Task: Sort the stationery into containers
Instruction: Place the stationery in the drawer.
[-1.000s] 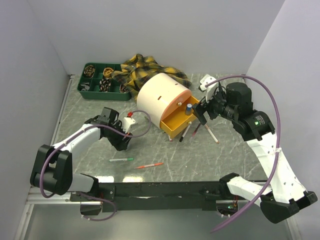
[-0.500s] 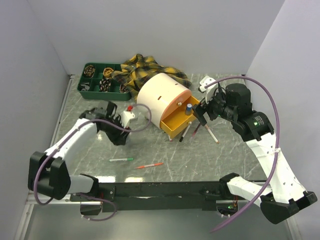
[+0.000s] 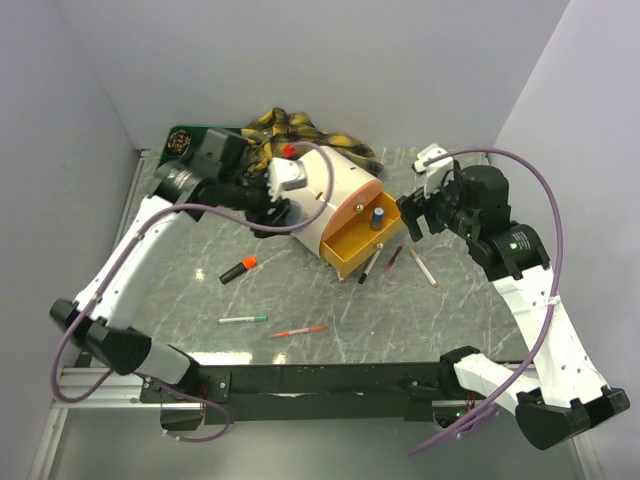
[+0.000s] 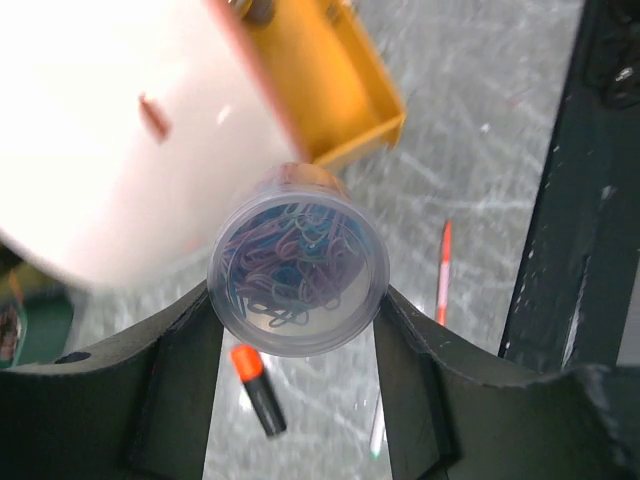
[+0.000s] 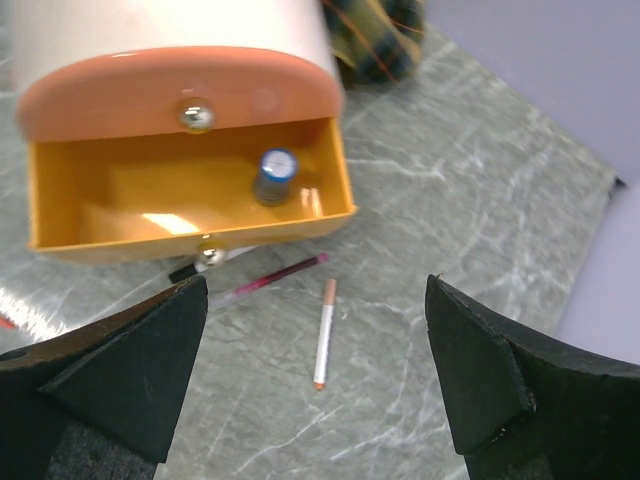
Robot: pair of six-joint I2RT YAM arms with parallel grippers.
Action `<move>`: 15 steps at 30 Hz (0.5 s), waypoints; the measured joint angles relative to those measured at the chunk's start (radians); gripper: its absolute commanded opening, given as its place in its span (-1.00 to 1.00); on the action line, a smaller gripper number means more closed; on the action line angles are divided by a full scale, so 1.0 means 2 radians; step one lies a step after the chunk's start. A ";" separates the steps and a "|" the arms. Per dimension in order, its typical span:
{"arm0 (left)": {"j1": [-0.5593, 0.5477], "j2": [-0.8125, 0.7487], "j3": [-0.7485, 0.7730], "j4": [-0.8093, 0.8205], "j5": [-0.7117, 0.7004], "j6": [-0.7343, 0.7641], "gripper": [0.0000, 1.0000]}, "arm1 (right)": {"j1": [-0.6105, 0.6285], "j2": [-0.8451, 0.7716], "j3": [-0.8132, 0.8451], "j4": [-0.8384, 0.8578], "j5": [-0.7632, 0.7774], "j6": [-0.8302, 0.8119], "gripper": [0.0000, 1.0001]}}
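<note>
My left gripper [image 3: 283, 188] is shut on a clear round tub of coloured paper clips [image 4: 298, 265], held in the air against the near-left side of the cream drum [image 3: 325, 185]. The drum's orange tray [image 3: 352, 240] stands pulled out with a small blue-capped item [image 5: 275, 175] in it. A black highlighter with an orange cap [image 3: 237, 268] lies on the table below the tub. My right gripper [image 3: 412, 215] hangs open to the right of the tray, above a white pen [image 5: 323, 333] and a magenta pen [image 5: 270, 280]. The dark green tray [image 3: 185, 138] is mostly hidden behind my left arm.
A green-tipped pen [image 3: 243, 319] and a red pen [image 3: 298, 330] lie near the front of the marble table. A yellow-and-black plaid cloth [image 3: 305, 130] is bunched behind the drum. Walls close in at left, back and right.
My left gripper closed on the tub of paper clips, lifted it off the table and swung back towards the drum, which uncovered the highlighter. The right gripper shifted slightly right and stayed open.
</note>
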 measured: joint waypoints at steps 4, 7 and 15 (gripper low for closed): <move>-0.048 0.060 0.064 -0.002 -0.002 -0.010 -0.53 | -0.027 0.000 0.000 0.008 0.021 0.020 0.90; -0.073 0.099 0.103 -0.005 -0.005 -0.010 -0.53 | -0.040 0.000 0.000 0.009 0.025 0.028 0.90; -0.111 0.158 0.149 -0.016 -0.019 -0.010 -0.49 | -0.054 -0.014 -0.020 0.013 0.027 0.037 0.90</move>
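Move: The open drawer the paper-clip jar is bound for lies about 16 cm right of the left hand, 5 cm ahead and some 24 cm below. The blue-capped bottle in it stands about 18 cm right and 10 cm ahead. The white drum cabinet's middle is roughly 7 cm right and 10 cm ahead; the black marker lies about 11 cm left and 1 cm ahead. From the right hand the drawer is about 9 cm left, 2 cm ahead, well below. The jar of paper clips, still held between the left fingers, travels to the right high above the cabinet's near side towards the open drawer, about 10 cm, slowing and just starting to sink at the end, while the wrist turns some 10 degrees clockwise. The empty, open right hand draws off about 4 cm to the right, away from the drawer, also turning clockwise. ##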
